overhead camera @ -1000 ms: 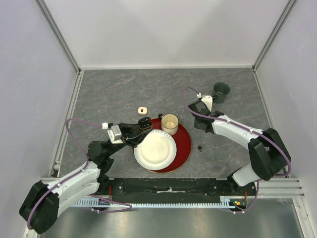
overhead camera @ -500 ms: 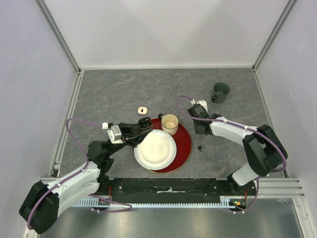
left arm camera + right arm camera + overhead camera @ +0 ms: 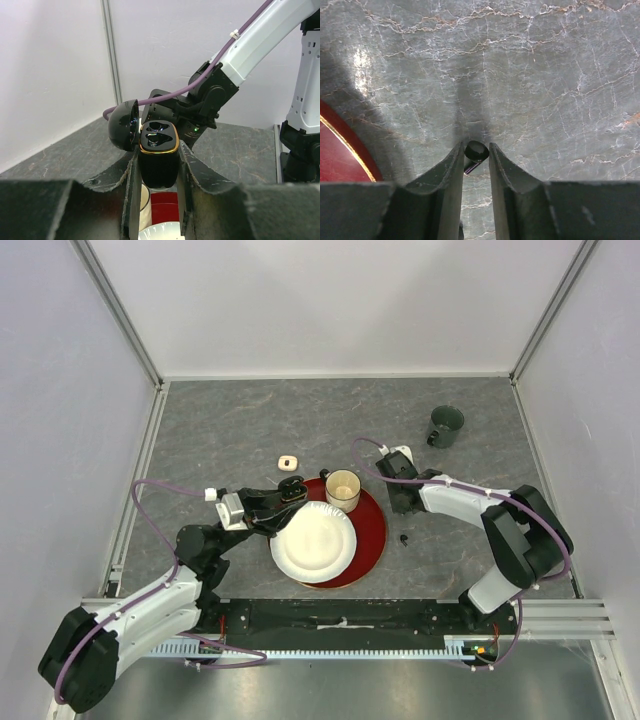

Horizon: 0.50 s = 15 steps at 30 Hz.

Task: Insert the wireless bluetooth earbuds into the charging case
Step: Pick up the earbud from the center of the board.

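My left gripper (image 3: 158,156) is shut on the black charging case (image 3: 158,150). The case stands upright with a gold rim, and its lid (image 3: 123,125) is swung open to the left. From above, the case (image 3: 291,489) hangs over the far left rim of the red plate (image 3: 372,527). My right gripper (image 3: 476,155) is opening around a black earbud (image 3: 476,150) on bare table, and from above it (image 3: 404,506) sits just right of the plate. Another black earbud (image 3: 404,538) lies on the table close by. No white earbuds are visible.
A white paper plate (image 3: 313,540) lies on the red plate beside a cream mug (image 3: 343,490). A small white square item (image 3: 288,461) sits behind the left gripper. A dark mug (image 3: 446,426) stands at the back right.
My right gripper has come down to the table, just right of the red plate. The left arm and the case have stayed put.
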Motion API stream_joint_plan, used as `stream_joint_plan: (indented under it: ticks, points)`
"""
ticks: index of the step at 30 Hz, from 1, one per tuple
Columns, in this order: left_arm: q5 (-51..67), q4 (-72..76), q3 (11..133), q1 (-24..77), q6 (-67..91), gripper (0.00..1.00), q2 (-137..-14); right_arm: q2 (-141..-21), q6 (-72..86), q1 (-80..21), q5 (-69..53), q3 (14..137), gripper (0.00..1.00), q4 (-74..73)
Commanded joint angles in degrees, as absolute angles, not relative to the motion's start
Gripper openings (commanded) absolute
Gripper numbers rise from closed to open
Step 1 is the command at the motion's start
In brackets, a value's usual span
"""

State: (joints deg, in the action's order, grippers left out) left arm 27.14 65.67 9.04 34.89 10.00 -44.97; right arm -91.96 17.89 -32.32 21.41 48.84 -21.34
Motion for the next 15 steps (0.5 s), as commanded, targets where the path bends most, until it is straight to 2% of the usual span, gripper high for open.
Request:
stream_joint_plan:
  ticks: [1,4,6,15]
  points:
    - [27.33,66.88,11.07,35.16,8.53,0.02,-44.56,-93.69,17.31,-32.26,21.27,48.69,0.36,-22.06]
    - [27.51,66.88,11.16,35.16,8.61,0.02,-44.82,-93.69,18.72,-32.26,20.31,49.39,0.45,-22.24]
    - [27.68,66.88,11.25,35.16,8.61,0.02,-45.09,-93.43,20.56,-32.34,20.04,50.09,0.54,-22.59]
    - [27.60,66.80,11.34,35.16,8.52,0.02,-45.09,-93.87,37.95,-32.26,23.63,52.82,0.54,-27.50]
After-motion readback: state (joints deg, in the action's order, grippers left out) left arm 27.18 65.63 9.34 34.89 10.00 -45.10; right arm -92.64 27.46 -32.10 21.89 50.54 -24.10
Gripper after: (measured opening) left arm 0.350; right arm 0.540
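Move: Between the right fingertips, right at the hand point and at most a centimetre below it, sits a black earbud. The other black earbud lies roughly 7 cm straight back. The red plate's middle is about 18 cm to the left and 5 cm back, the cream mug 14 cm left and 2 cm ahead. From the left hand, holding the open charging case, the first earbud lies some 10 cm ahead, 25 cm right and 27 cm below. Opening its fingers from close around the earbud to about half wide, the right hand lets go of it and stays low over the same spot, shifting by barely half a centimetre. Once the pads are well clear on both sides, the wrist starts turning clockwise, about 10 degrees, with the earbud still between the spread tips. ##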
